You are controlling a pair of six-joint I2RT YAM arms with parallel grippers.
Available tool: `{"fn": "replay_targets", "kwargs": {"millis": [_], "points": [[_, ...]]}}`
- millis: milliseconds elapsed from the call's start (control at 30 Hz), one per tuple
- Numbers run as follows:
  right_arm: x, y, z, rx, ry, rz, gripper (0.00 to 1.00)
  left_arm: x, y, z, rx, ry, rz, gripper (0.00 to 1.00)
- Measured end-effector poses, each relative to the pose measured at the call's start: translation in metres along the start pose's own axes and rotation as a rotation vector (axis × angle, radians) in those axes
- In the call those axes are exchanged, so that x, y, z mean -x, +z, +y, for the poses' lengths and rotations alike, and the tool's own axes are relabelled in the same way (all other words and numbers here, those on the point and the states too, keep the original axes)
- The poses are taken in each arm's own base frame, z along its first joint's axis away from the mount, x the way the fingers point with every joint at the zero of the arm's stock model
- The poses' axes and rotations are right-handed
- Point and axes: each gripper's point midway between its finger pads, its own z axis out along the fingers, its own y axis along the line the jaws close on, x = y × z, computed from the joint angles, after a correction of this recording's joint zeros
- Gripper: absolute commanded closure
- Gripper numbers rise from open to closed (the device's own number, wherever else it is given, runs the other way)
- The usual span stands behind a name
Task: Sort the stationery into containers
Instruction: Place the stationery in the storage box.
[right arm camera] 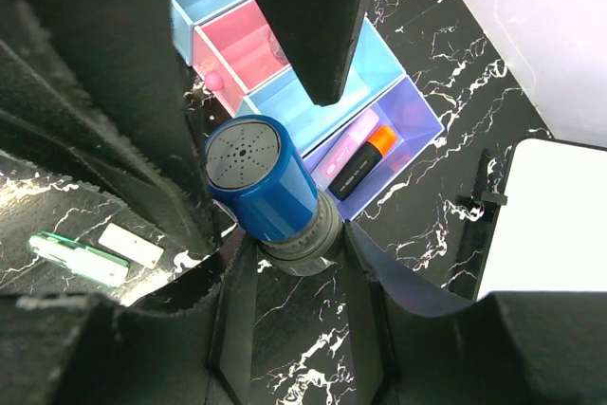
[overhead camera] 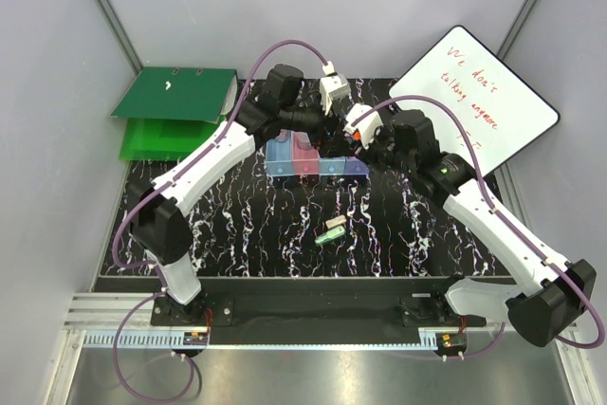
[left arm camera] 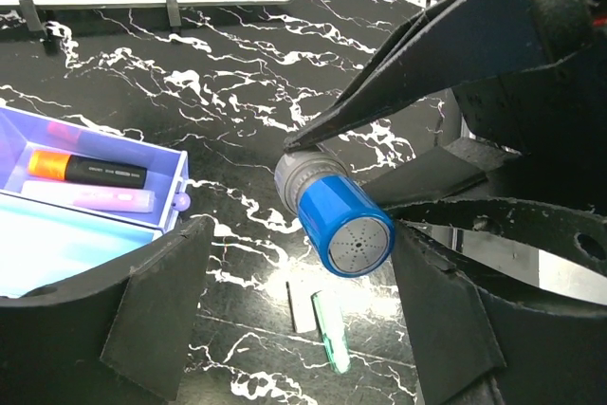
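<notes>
A blue cylinder with a grey base (right arm camera: 266,187) hangs in the air over the right end of the containers (overhead camera: 303,160). My right gripper (right arm camera: 299,255) is shut on its grey base. My left gripper (left arm camera: 302,263) stands open around the blue end (left arm camera: 337,220), its left finger well apart from it. The purple bin (left arm camera: 169,187) holds an orange-capped marker (left arm camera: 85,170) and a pink tube (left arm camera: 95,199). A green piece (overhead camera: 329,235) and a beige piece (overhead camera: 334,224) lie on the black marbled table in front of the bins.
Green binders (overhead camera: 175,97) lie at the back left. A whiteboard (overhead camera: 474,101) leans at the back right, close behind the right arm. The pink bin (right arm camera: 242,49) shows a clear round thing inside.
</notes>
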Motion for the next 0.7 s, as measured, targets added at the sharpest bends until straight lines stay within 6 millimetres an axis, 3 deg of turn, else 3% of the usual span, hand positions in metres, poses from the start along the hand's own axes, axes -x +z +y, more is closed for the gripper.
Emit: {"fn": "replay_targets", "kwargs": {"millis": [167,333,367,433,500,700], "points": [[0.0,0.0,0.001,0.003,-0.005,0.001,0.95,0.004,0.001,0.003,0.004,0.0,-0.009,0.23],[0.0,0.0,0.003,0.01,-0.02,0.003,0.95,0.005,0.004,0.002,0.001,-0.001,-0.01,0.37],[0.0,0.0,0.003,0.011,-0.022,0.004,0.95,0.006,0.006,0.001,-0.002,0.004,-0.011,0.45],[-0.001,0.0,0.002,0.005,-0.025,0.006,0.95,0.006,0.007,0.0,-0.006,0.003,-0.012,0.5],[0.0,0.001,0.003,0.009,-0.027,0.005,0.95,0.007,0.01,-0.005,-0.018,0.01,-0.013,0.6],[0.001,0.001,0.006,0.015,-0.031,0.003,0.95,0.007,0.016,-0.013,-0.038,0.018,-0.012,0.66]]}}
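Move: The blue cylinder is still pinched by its grey end in the right fingers, its middle about 2 cm left, 1 cm back and 1 cm above the right hand. From the open left hand it sits some 3 cm to the right, 1 cm back, level. The storage box's lilac compartment is about 12 cm ahead, 2 cm right and 18 cm below the left hand; the white eraser lies roughly 8 cm back, 3 cm left, 20 cm below. Bring the left gripper about 2 cm to the right and a little back, after a very slight lead forward, so its open fingers straddle the blue body of the cylinder, then close them from wide to under half open until they pinch it. Keep the right fingers shut on the grey end and hold that hand nearly still, with no real turn of either wrist. ##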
